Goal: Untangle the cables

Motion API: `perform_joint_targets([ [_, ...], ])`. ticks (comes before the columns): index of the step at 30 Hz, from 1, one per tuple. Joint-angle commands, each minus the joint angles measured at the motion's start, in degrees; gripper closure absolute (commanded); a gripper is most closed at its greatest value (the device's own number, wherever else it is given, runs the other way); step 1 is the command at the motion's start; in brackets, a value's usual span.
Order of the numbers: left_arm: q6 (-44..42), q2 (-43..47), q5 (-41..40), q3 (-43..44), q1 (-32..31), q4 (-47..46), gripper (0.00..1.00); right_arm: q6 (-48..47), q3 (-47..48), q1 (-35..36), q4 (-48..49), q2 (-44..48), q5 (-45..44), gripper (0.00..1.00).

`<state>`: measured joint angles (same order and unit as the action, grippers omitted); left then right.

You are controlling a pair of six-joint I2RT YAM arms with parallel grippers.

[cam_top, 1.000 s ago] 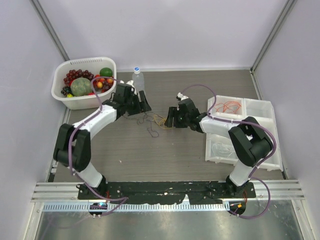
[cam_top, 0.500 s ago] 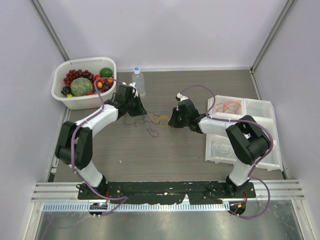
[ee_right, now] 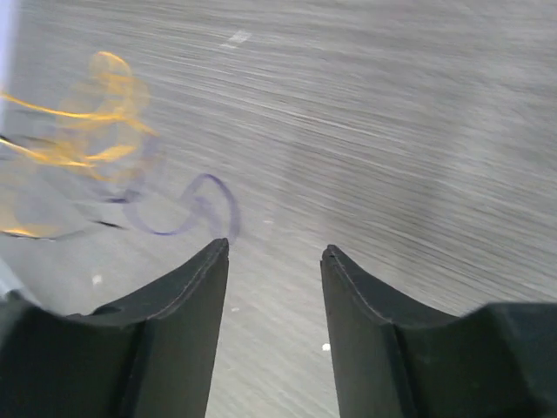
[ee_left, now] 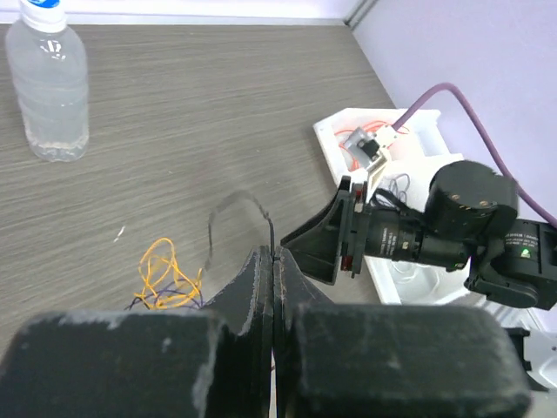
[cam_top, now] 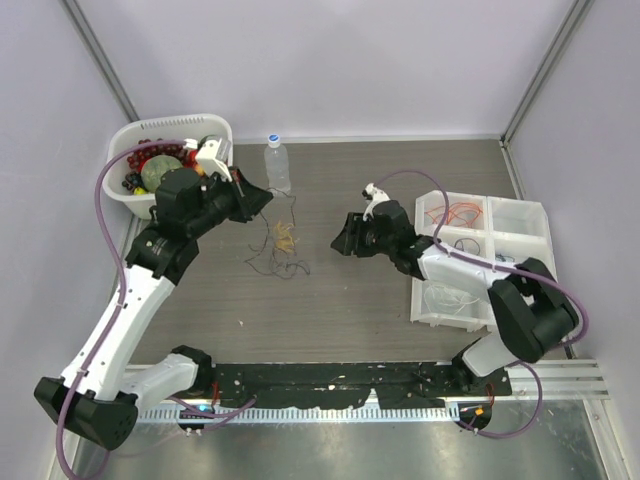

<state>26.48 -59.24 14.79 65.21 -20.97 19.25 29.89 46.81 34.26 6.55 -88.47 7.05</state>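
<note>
The cables (cam_top: 280,242) lie as a small tangle of orange, purple and dark wires on the table between the arms. My left gripper (cam_top: 258,197) is raised above and left of the tangle. It is shut on a thin black cable (ee_left: 237,198), which arcs out of the closed tips (ee_left: 274,254) and drops towards the orange loops (ee_left: 165,279). My right gripper (cam_top: 338,243) hovers low, right of the tangle, and is open (ee_right: 274,251) with nothing between its fingers. A purple cable loop (ee_right: 187,209) lies just ahead of its left finger. The orange wires (ee_right: 83,131) are blurred beyond it.
A white compartment tray (cam_top: 530,205) at the right holds sorted orange cables (cam_top: 460,213) and other wires. A water bottle (cam_top: 277,165) stands behind the tangle. A white basket (cam_top: 130,135) of fruit sits at the back left, partly behind the left arm.
Both grippers closed at the tangle. The left then lifted up and back to the left with the black cable, dragging the tangle left. The right gripper reopened and drew back.
</note>
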Motion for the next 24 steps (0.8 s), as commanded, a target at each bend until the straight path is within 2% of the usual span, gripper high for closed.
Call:
perform_joint_targets([
  [1, -0.4, 0.6, 4.1, 4.0, -0.1, 4.3, 1.00, 6.0, -0.7, 1.4, 12.1, 9.4, 10.8, 0.41],
  [5, 0.7, 1.6, 5.3, 5.5, -0.1, 4.7, 1.00, 14.6, 0.1, 1.7, 17.1, 9.9, 13.6, 0.37],
  [15, 2.4, 4.8, 7.7, 12.6, -0.1, 7.5, 1.00, 16.6, 0.3, 3.6, 20.0, 2.7, 14.3, 0.38],
  [19, 3.3, 6.0, 8.4, 16.2, -0.1, 6.3, 1.00, 15.6, 0.9, 6.5, 21.9, -1.0, 15.8, 0.36],
  [24, 5.2, 5.3, 10.7, 19.7, -0.1, 5.5, 1.00, 14.7, 1.5, 10.4, 23.2, -1.7, 12.2, 0.35],
])
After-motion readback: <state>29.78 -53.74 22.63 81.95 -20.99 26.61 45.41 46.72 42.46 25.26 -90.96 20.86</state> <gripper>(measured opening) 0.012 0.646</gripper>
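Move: The left gripper already holds the dark cables high. The yellow cable bundle hangs from them about 26 cm below that hand and some 6 cm ahead, about level sideways. From the right gripper, the bundle is about 13 cm to the left, 3 cm ahead and 3 cm lower. The purple cable's loose loop lies 12 cm left of the right hand, 2 cm back and 7 cm down; the bottle stands 17 cm ahead and 15 cm left. Swing the right gripper about 10 cm left towards the yellow bundle, rising some 12 cm on the way, then sinking about half of that while drawing back 5 cm. Open its fingers further and roll its left side up some 25 degrees. Keep the left fingers shut on the dark cables; ease that hand back, then lift it about 13 cm, fingertips tipping up. ##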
